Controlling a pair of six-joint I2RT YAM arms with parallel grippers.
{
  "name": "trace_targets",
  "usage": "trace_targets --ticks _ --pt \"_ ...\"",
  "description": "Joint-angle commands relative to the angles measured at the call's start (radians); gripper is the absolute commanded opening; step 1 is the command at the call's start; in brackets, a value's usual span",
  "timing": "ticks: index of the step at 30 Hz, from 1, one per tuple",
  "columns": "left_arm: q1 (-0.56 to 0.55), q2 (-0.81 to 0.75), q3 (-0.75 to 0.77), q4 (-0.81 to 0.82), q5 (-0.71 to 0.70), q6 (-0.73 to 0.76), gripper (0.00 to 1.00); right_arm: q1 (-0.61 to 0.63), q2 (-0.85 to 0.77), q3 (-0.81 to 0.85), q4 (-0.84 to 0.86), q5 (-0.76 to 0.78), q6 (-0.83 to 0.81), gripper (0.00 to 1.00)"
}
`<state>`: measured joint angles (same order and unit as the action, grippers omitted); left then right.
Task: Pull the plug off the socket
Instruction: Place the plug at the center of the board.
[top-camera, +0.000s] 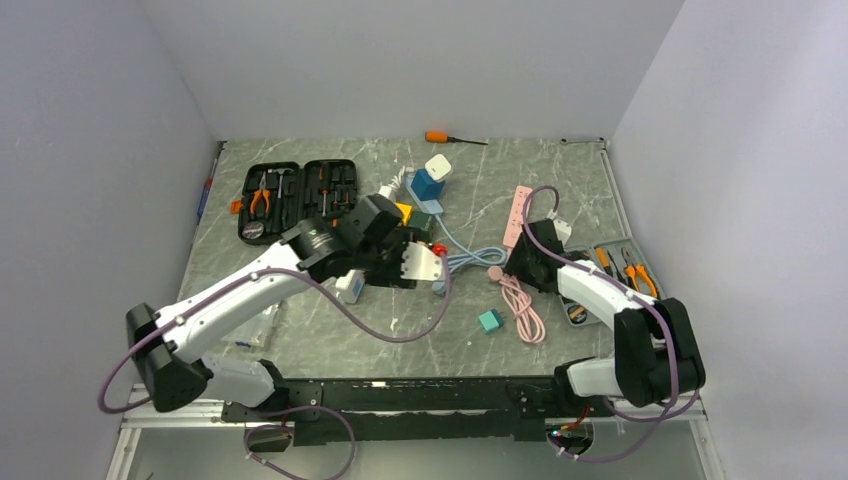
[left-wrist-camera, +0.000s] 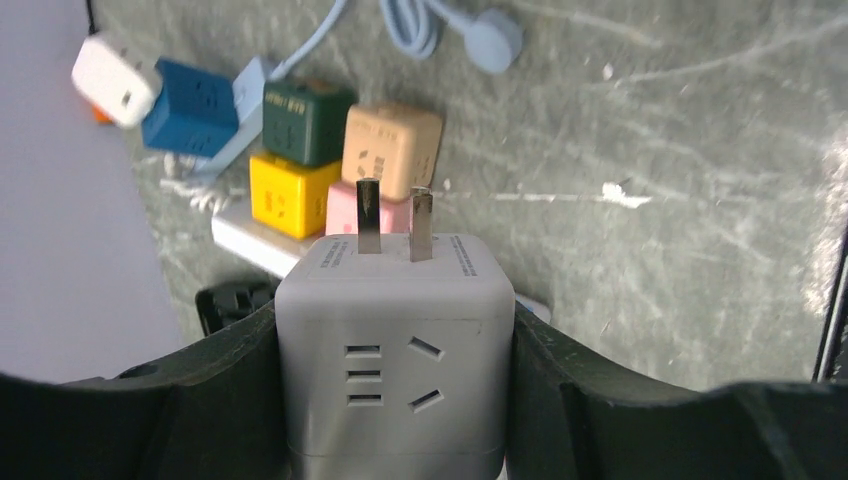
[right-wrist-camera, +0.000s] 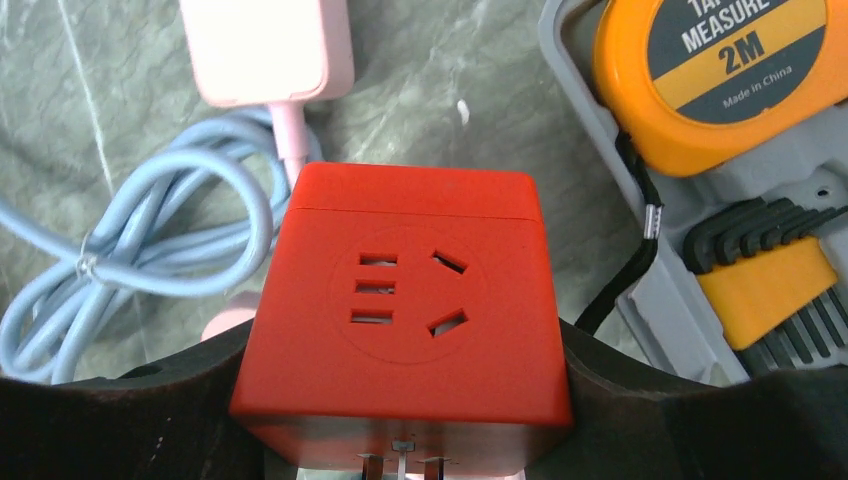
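My left gripper (left-wrist-camera: 395, 345) is shut on a grey cube plug (left-wrist-camera: 395, 300), its fingers (left-wrist-camera: 220, 385) pressed to both sides. The plug's two metal prongs (left-wrist-camera: 368, 215) point away into free air, clear of any socket. From above, this gripper (top-camera: 420, 262) hangs near mid-table. Beyond it a white socket strip (left-wrist-camera: 250, 240) carries several coloured cube plugs (left-wrist-camera: 305, 120). My right gripper (right-wrist-camera: 405, 385) is shut on a red cube plug (right-wrist-camera: 400, 300), just below the end of the pink socket strip (right-wrist-camera: 265, 45). Its prongs (right-wrist-camera: 400, 468) show at the bottom edge; what lies under them is unclear.
An open black tool case (top-camera: 297, 198) lies at back left and an orange screwdriver (top-camera: 440, 137) by the rear wall. A grey tool tray (top-camera: 610, 270) with a tape measure (right-wrist-camera: 720, 70) and hex keys (right-wrist-camera: 770, 280) sits right. Light blue cable (top-camera: 470, 258), pink cable (top-camera: 522, 305) and a teal cube (top-camera: 489, 320) lie mid-table.
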<state>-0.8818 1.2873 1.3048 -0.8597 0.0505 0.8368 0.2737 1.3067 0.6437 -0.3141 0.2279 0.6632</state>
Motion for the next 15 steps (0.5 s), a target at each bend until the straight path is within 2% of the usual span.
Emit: trace_targets --ticks 1,5,7,11,13,15 --pt "-0.08 0.106 0.1 0.003 0.056 -0.058 0.0 -0.027 0.046 0.01 0.093 0.009 0.026 0.36" --pt "-0.138 0.233 0.132 0.03 0.049 -0.058 0.0 -0.029 0.069 0.033 0.07 -0.02 0.02 0.59" --pt "-0.143 0.303 0.178 0.04 0.06 -0.07 0.0 -0.029 0.053 0.035 0.044 -0.03 0.011 0.67" --pt "-0.144 0.454 0.289 0.028 0.073 -0.101 0.0 -0.03 -0.028 0.035 -0.005 -0.056 0.004 0.78" --pt "-0.145 0.529 0.343 0.033 0.084 -0.128 0.0 -0.029 -0.079 0.044 -0.041 -0.057 0.003 0.89" --pt "-0.146 0.582 0.386 0.042 0.106 -0.156 0.0 -0.031 -0.127 0.061 -0.082 -0.058 0.004 0.93"
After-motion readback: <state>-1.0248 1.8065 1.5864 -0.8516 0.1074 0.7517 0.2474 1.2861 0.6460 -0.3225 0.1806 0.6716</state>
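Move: Just above the board, the right hand still holds the red plug; the pink round plug lies about 4 cm to its left and 3 cm nearer, the tape measure some 9 cm to its right and 1 cm farther out. From the left hand, which carries the white plug some 20 cm above the board, the pink round plug lies about 19 cm right and 1 cm ahead, the blue round plug 7 cm right and 3 cm back, the teal plug 17 cm right and 10 cm back. Sinking the last centimetre or so, the right hand opens its fingers, lets go of the red plug beside the pink round plug and starts to rise. Meanwhile the left hand, keeping its grip on the white plug, sweeps about 11 cm right and some 9 cm down, past the blue round plug towards the pink one, tilting roughly 15 degrees. ##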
